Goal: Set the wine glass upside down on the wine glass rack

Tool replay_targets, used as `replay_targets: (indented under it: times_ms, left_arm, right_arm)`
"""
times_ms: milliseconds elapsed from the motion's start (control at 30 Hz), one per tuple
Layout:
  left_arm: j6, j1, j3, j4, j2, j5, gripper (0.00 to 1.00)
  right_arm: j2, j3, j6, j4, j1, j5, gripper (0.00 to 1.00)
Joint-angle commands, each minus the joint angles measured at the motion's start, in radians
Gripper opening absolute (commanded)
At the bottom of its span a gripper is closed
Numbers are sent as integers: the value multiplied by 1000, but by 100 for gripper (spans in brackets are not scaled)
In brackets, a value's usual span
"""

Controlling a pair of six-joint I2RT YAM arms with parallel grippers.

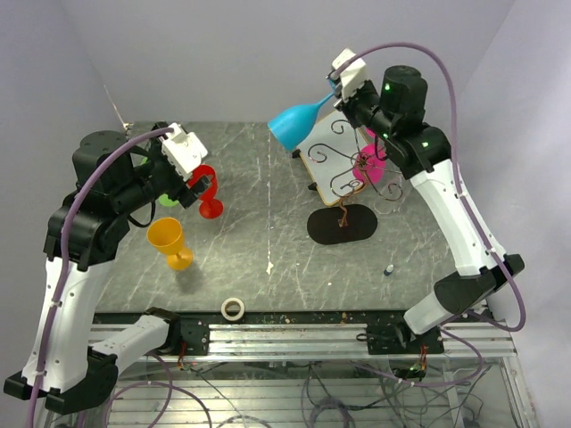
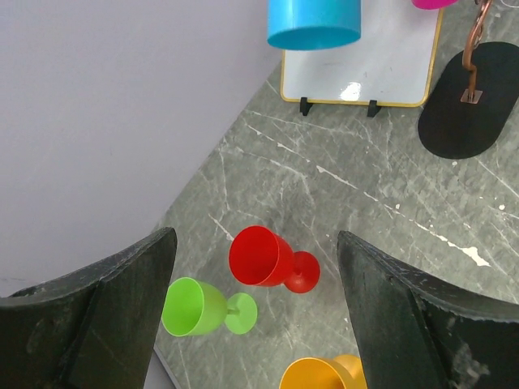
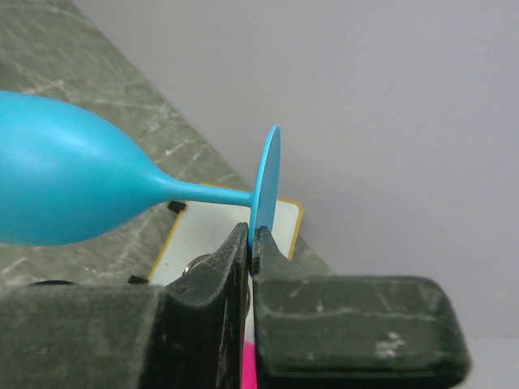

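Observation:
A blue wine glass hangs tilted in the air, bowl to the left, over the back of the table. My right gripper is shut on the rim of its flat foot, with the bowl sticking out sideways. The wine glass rack, dark scrolled wire on a black oval base, stands below and in front of that glass. A pink glass hangs on it. My left gripper is open, high above a red glass standing on the table, holding nothing.
A green glass stands beside the red one, and an orange glass stands nearer the front. A white board with a wooden rim sits behind the rack. A tape roll and a small object lie near the front edge.

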Motion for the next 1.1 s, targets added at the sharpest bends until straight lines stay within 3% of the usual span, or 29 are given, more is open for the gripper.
replay_targets:
  times_ms: [0, 367, 1067]
  left_arm:
    - [-1, 11, 1, 9, -10, 10, 90]
    - [-8, 23, 17, 20, 17, 44, 90]
    - [3, 25, 23, 23, 51, 67, 90]
  right_arm:
    - [-3, -48, -136, 43, 71, 170, 0]
    - [-25, -157, -313, 34, 154, 279, 0]
    - [-126, -248, -426, -46, 157, 261, 0]
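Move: The right gripper holds the blue wine glass by its foot. The rack's near left wire curl is roughly 8 cm back from this hand, 2 cm to its left and 11 cm below; the far left curl is about 1 cm back, 2 cm to the right and 12 cm below. The pink glass hangs some 7 cm back, 9 cm right and 19 cm down. From the left hand, the near curl is about 9 cm ahead, 24 cm right and 9 cm below. Lower the right gripper about 6 cm towards the rack's near left curl, keeping the pinch on the blue glass's foot and rolling the hand's left side down some 25 degrees so the bowl swings lower. Let it swing slightly left on the way down, then ease that out while drawing back about 3 cm. ##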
